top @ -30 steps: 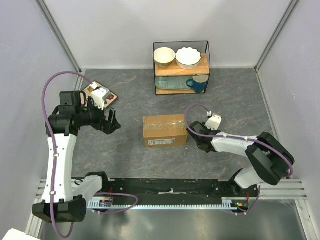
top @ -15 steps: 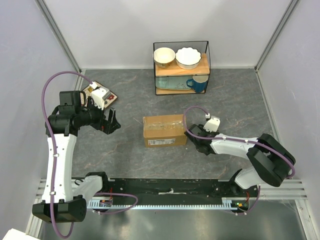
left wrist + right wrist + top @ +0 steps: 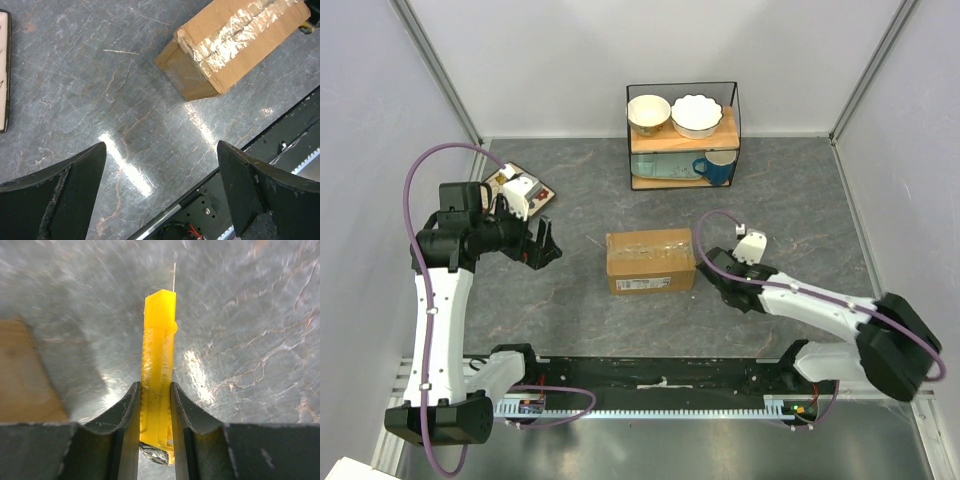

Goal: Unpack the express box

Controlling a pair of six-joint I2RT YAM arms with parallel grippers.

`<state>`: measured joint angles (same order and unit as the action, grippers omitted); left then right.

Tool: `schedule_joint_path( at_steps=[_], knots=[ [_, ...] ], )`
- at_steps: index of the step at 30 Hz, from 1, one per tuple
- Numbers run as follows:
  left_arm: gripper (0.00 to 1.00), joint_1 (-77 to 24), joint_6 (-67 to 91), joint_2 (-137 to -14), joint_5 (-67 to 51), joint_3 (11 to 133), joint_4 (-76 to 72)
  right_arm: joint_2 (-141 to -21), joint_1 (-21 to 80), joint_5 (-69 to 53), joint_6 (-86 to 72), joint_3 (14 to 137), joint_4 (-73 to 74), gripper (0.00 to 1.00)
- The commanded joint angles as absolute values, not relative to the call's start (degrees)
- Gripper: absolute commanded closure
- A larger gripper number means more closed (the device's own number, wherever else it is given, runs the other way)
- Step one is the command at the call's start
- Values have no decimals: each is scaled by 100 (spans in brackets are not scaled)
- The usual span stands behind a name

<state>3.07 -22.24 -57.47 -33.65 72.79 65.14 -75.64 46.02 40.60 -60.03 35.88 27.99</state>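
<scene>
The express box is a brown carton with clear tape along its top seam and a white label on its near side, lying mid-table. It also shows in the left wrist view and at the left edge of the right wrist view. My right gripper is shut on the yellow utility knife, blade tip out, low over the table just right of the box's right end. My left gripper is open and empty, held above the table left of the box.
A black wire shelf with two bowls and a blue mug stands at the back. A flat printed board lies at the far left behind my left arm. A black rail runs along the near edge.
My right arm's elbow has swung out to the right and lower. Its gripper has stayed by the box's right end, now holding the knife. The left arm has not moved.
</scene>
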Motion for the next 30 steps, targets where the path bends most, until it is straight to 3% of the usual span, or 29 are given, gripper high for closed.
schedule_joint_path(
  at_steps=[1,7,12,17,23,30],
  knots=[
    [1,316,-2487,-5529,-3814,7356,6609,-6541,4623,4236,-5084,4218,3252,86],
    [1,316,-2996,-5081,-4815,7234,6452,-5590,4623,3105,-3640,4938,2857,87],
    [1,316,-3847,-4624,-5273,7128,6083,-6283,4623,970,-2988,6341,3119,87],
    [1,308,-4849,-4132,-6096,6979,6151,-7083,4623,-1086,-2892,6969,3200,88],
    [2,316,-6275,-3445,-7258,6399,6504,-7374,4641,-2520,-2654,7057,2988,87],
    [4,308,-7426,-3384,-7515,6188,6645,-7760,4728,-3233,-2742,7330,2927,86]
  ],
)
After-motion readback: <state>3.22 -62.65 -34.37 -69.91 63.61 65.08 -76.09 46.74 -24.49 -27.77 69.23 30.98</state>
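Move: The right hand already holds the yellow box cutter just off the table. The express box lies about 22 cm to its left and 3 cm farther out, its middle some 2 cm higher than the hand; the blue mug on the shelf is roughly 36 cm ahead and 3 cm left. From the left hand, the box is about 23 cm right, 4 cm ahead and 20 cm below, the patterned board some 27 cm ahead and 21 cm left. Keep the box cutter pinched and swing the right gripper about 20 cm up, then 20 cm left above the box's near side, easing back at the end while turning it some 65 degrees counter-clockwise. Meanwhile draw the left gripper, fingers wide open, back about 10 cm, right and up, turning clockwise and tipping up. ##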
